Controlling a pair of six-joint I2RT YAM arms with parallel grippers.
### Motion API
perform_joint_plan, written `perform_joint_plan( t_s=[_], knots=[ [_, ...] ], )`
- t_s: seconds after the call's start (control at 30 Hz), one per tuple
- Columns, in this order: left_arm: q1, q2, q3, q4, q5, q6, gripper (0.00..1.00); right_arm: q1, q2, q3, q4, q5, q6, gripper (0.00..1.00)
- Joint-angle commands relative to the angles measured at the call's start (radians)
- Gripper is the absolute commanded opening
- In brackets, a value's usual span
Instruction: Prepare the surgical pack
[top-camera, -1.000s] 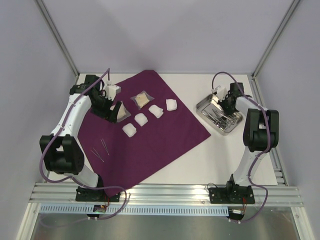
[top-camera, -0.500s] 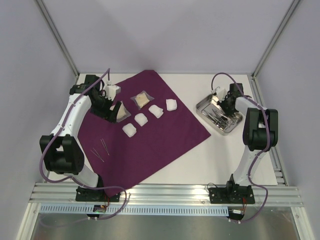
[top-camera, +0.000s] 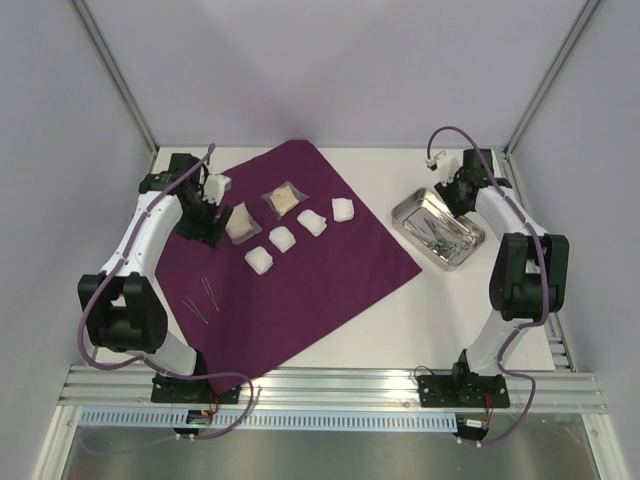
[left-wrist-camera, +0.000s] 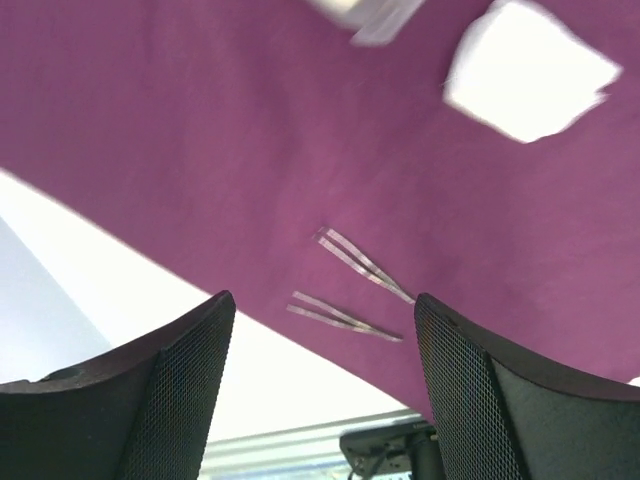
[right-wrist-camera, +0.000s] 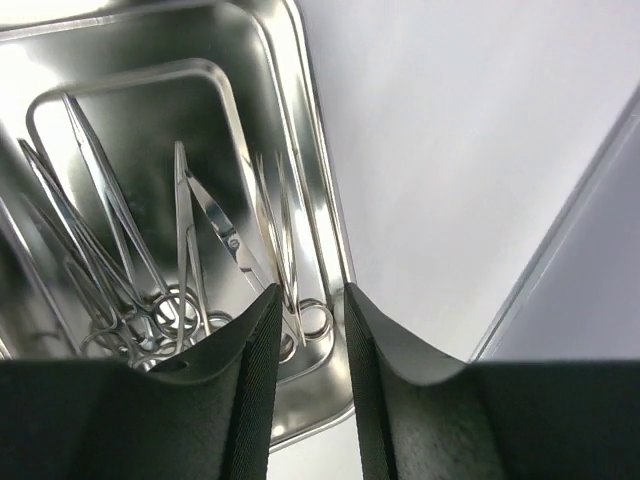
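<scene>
The dark-purple cloth (top-camera: 300, 280) lies spread on the table. On it are several white gauze pads (top-camera: 313, 222) and two tan packets, one (top-camera: 283, 199) at the back and one (top-camera: 241, 221) lying flat beside my left gripper (top-camera: 208, 226). That gripper (left-wrist-camera: 320, 330) is open and empty above the cloth (left-wrist-camera: 200, 120), looking down on two thin steel tweezers (left-wrist-camera: 362, 264) and a gauze pad (left-wrist-camera: 528, 68). The steel tray (top-camera: 418, 210) sits to the right with several forceps (top-camera: 445, 235) in it. My right gripper (top-camera: 454, 200) hovers over its back edge. Its jaws (right-wrist-camera: 312, 300) stand a little apart above the tray rim (right-wrist-camera: 318, 170), holding nothing, with the forceps (right-wrist-camera: 110, 230) below.
The two tweezers (top-camera: 200, 298) lie near the cloth's left edge. Grey walls and metal posts close in the table on three sides. Bare white tabletop (top-camera: 420, 320) lies between the cloth and the right arm's base.
The tan packet at my left gripper still lies flat on the cloth, and that gripper has drawn back. My right gripper has opened and lifted off the tray toward the back.
</scene>
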Motion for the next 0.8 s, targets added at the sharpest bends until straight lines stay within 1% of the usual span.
perform_joint_plan(
  t_s=[0.0,0.03,0.07,0.1,0.13,0.2,0.23,0.27,0.33,0.4,0.43,0.47,0.63,0.77],
  knots=[
    [-0.001,-0.068,-0.038,0.024,-0.146,-0.163,0.81,0.031,-0.116,0.034,0.0,0.115,0.164,0.34],
    [-0.001,-0.075,-0.038,0.035,-0.146,-0.2,0.75,0.038,-0.135,0.03,0.002,0.148,0.198,0.34],
    [-0.001,-0.086,-0.041,0.064,-0.176,-0.255,0.7,0.078,-0.15,0.024,0.017,0.192,0.232,0.34],
    [0.001,-0.1,-0.047,0.078,-0.205,-0.308,0.65,0.095,-0.171,0.016,0.022,0.307,0.275,0.34],
    [0.001,-0.126,-0.055,0.087,-0.231,-0.399,0.63,0.116,-0.202,0.008,0.022,0.37,0.357,0.34],
    [0.001,-0.134,-0.061,0.072,-0.282,-0.474,0.61,0.173,-0.23,0.008,-0.014,0.496,0.454,0.34],
    [0.001,-0.113,-0.055,0.052,-0.288,-0.54,0.6,0.201,-0.265,0.007,-0.026,0.509,0.544,0.34],
    [0.001,-0.097,-0.047,-0.001,-0.287,-0.572,0.6,0.213,-0.283,-0.021,-0.026,0.509,0.576,0.34],
    [0.001,-0.068,-0.072,-0.026,-0.259,-0.634,0.57,0.245,-0.355,-0.089,-0.002,0.48,0.658,0.34],
    [-0.001,-0.069,-0.16,0.0,-0.233,-0.648,0.52,0.262,-0.403,-0.139,0.054,0.44,0.705,0.33],
    [-0.001,-0.066,-0.187,0.026,-0.236,-0.651,0.52,0.276,-0.421,-0.157,0.074,0.428,0.723,0.33],
    [0.001,-0.065,-0.226,0.037,-0.241,-0.656,0.52,0.279,-0.446,-0.171,0.097,0.412,0.734,0.34],
    [0.001,-0.06,-0.279,0.095,-0.245,-0.674,0.52,0.291,-0.461,-0.187,0.084,0.381,0.752,0.34],
    [0.001,-0.028,-0.329,0.129,-0.206,-0.7,0.51,0.291,-0.466,-0.188,0.077,0.374,0.745,0.34]
  ],
)
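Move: The inner forceps lie about 7 cm back, 1 cm right and 15 cm below the left gripper; the outer forceps are some 4 cm farther back and 4 cm left of them. The nearest gauze sits about 11 cm right of this gripper and 2 cm ahead. From the right gripper, the tray's middle is nearly level, about 6 cm left and 9 cm down, and the rightmost gauze roughly 5 cm ahead and 32 cm left. Swing the left gripper counter-clockwise some 40 degrees while easing slightly left, then bring it down about 7 cm and back about 6 cm towards the inner forceps, narrowing the fingers to about half open and touching nothing. Lift the empty right gripper about 11 cm off the tray, taking it left and back as it turns clockwise, its part-open fingers unchanged. ##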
